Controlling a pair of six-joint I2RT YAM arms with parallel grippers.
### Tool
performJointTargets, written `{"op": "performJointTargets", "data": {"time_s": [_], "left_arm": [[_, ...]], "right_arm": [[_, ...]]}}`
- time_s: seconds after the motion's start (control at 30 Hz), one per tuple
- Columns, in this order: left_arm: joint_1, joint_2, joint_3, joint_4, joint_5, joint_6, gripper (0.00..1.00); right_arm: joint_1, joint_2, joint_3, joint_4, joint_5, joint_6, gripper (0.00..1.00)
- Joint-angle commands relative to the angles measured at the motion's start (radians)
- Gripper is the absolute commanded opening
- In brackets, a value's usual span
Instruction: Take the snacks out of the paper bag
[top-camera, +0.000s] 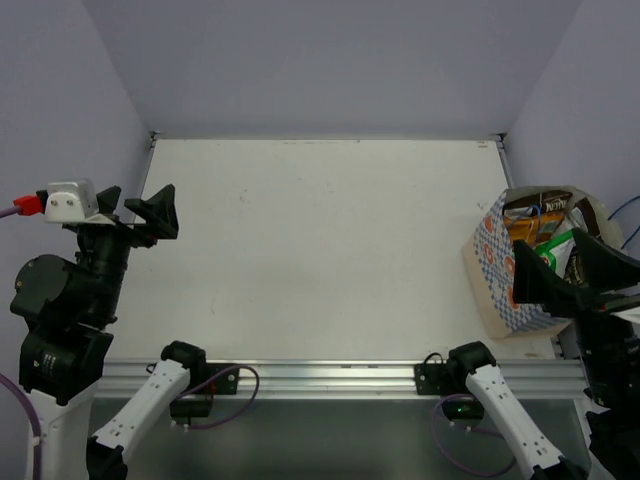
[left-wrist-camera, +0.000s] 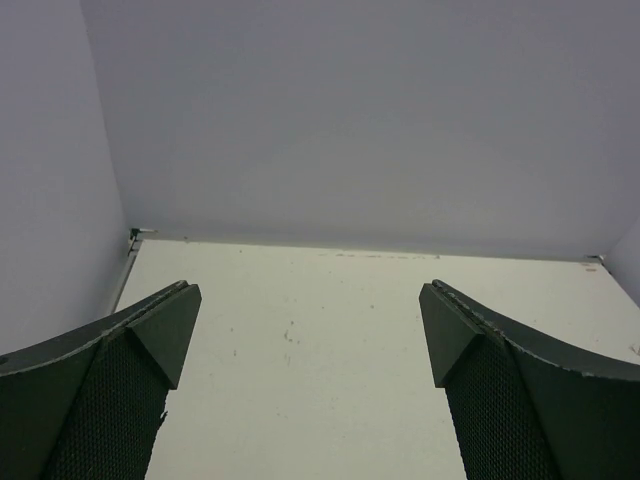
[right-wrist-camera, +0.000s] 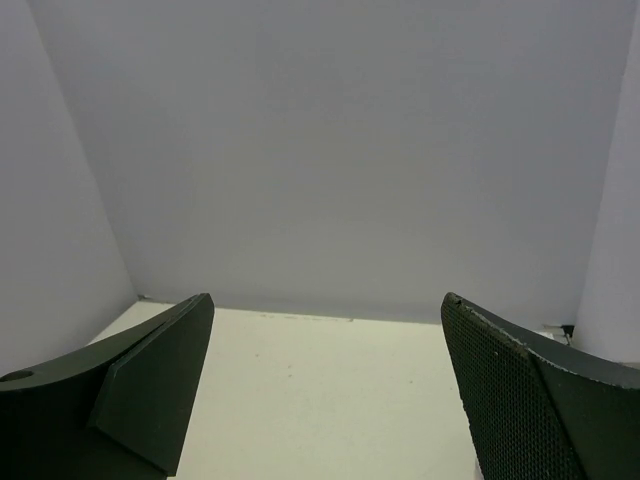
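The paper bag, blue-and-white checked outside, stands at the table's right edge with its mouth facing up. Inside it I see an orange packet, a green and white packet and part of a dark brown packet; the rest is hidden. My right gripper is open and empty, raised over the bag's near side. It also shows in the right wrist view, where the bag is out of view. My left gripper is open and empty, raised at the table's left edge; it also shows in the left wrist view.
The cream table is walled by lilac panels at the back and both sides. A metal rail runs along its near edge with both arm bases and cables. The bag's blue cord handle sticks out at its right.
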Motion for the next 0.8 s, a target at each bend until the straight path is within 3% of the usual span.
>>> {"op": "performJointTargets", "data": {"time_s": [0.0, 0.3, 0.53, 0.67, 0.77], "left_arm": [[-0.004, 0.016, -0.007, 0.015, 0.007, -0.014, 1.00], [-0.004, 0.051, -0.010, -0.005, 0.059, -0.044, 1.00], [-0.004, 0.085, -0.018, -0.044, 0.088, -0.080, 1.00], [-0.004, 0.088, -0.048, -0.056, 0.123, -0.101, 1.00], [-0.004, 0.091, -0.070, -0.056, 0.158, -0.118, 1.00]], "right_arm": [[0.004, 0.005, -0.019, 0.020, 0.009, 0.021, 0.99], [0.004, 0.045, -0.045, -0.046, 0.094, 0.127, 0.99], [0.004, 0.191, 0.007, -0.316, 0.331, 0.345, 0.99], [0.004, 0.244, 0.007, -0.417, 0.523, 0.397, 0.99], [0.002, 0.278, 0.003, -0.476, 0.574, 0.422, 0.99]]}}
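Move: The green Chuba packet in the open paper bag lies about 13 cm ahead of the right hand, 17 cm to its right and 28 cm below. The orange packet is some 5 cm beyond it and 4 cm farther left; the brown Kettle packet is roughly 9 cm straight beyond it. From the left hand, the Chuba packet is about 73 cm right, 3 cm ahead and 23 cm lower. Right hand dives 12 cm towards the bag, reaching forward, tipping down, turning clockwise, fingers open; left hand sinks slightly. ##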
